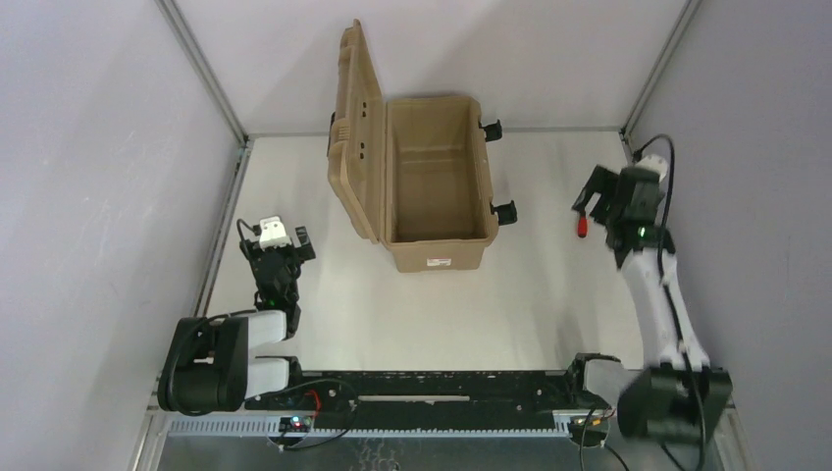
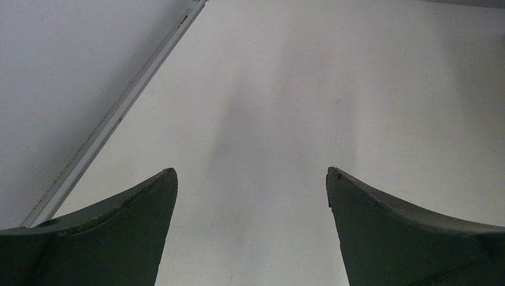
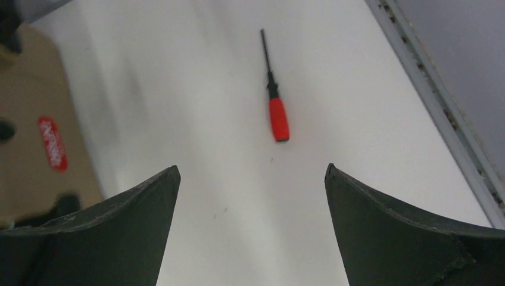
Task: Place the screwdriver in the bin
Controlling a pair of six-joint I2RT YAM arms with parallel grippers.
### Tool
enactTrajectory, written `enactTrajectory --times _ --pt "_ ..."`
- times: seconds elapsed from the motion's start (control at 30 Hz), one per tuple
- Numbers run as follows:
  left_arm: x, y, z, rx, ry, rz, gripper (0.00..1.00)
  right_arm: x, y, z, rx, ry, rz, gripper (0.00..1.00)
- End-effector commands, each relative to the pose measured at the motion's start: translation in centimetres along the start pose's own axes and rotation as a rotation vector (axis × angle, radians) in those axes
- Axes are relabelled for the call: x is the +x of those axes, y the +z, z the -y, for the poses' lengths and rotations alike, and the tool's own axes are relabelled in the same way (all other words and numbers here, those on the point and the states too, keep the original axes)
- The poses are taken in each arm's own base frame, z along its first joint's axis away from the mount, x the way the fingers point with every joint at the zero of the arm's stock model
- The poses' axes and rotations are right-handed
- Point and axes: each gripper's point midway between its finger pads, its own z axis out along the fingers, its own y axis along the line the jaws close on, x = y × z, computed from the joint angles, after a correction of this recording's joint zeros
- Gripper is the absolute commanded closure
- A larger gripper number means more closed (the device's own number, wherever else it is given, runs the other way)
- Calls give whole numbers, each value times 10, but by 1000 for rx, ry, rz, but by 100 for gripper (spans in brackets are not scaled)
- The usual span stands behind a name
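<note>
The screwdriver (image 3: 277, 116), with a short red handle and a thin dark shaft, lies flat on the white table at the right (image 1: 582, 226). My right gripper (image 3: 251, 170) hovers just short of the handle end, open, with only bare table between its fingers; the top view shows it partly hiding the tool (image 1: 592, 201). The bin (image 1: 437, 257) is a tan case standing at the back centre with its lid swung up to the left, and its latched right side shows at the left of the right wrist view (image 3: 30, 101). My left gripper (image 2: 252, 173) is open over bare table at the near left (image 1: 280, 247).
Grey enclosure walls stand on both sides. A metal rail runs along the table's left edge (image 2: 113, 119) and right edge (image 3: 440, 107), the latter close to the screwdriver. Black latches (image 1: 504, 211) stick out from the bin's right side. White table lies between the bin and both arms.
</note>
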Motion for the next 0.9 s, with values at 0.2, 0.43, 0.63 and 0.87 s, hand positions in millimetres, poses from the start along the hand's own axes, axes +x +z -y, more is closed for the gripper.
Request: enactTrajectory --times 0.2,0.43,0.63,0.87 --pt "-32 10 3 6 -29 93 0 38 106 22 39 -150 -431 0" --pt "-33 10 3 6 -30 95 0 69 162 32 61 -204 -562 3" --pt "-32 10 3 6 -29 93 0 117 182 38 45 -165 -745 28" --pt "-32 10 3 6 -29 93 0 106 170 46 93 -161 -727 97"
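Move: The screwdriver lies on the table about 13 cm ahead of the open right hand, some 5 cm to its right and 19 cm below, shaft pointing forward and red handle nearest the base. The bin's middle is roughly 30 cm to the left of it, about level with it; the near latch stands about 15 cm left of it and 7 cm nearer. From the left hand the screwdriver is some 65 cm right, 11 cm ahead and 9 cm below. Down and forward, the right hand drops about 19 cm onto the screwdriver while reaching some 10 cm out and drifting a little right early on. Its fingers tip down by about 40 degrees until they point steeply at the table, then, low over the handle, close from wide open and pinch the front part of the red grip from both sides. ##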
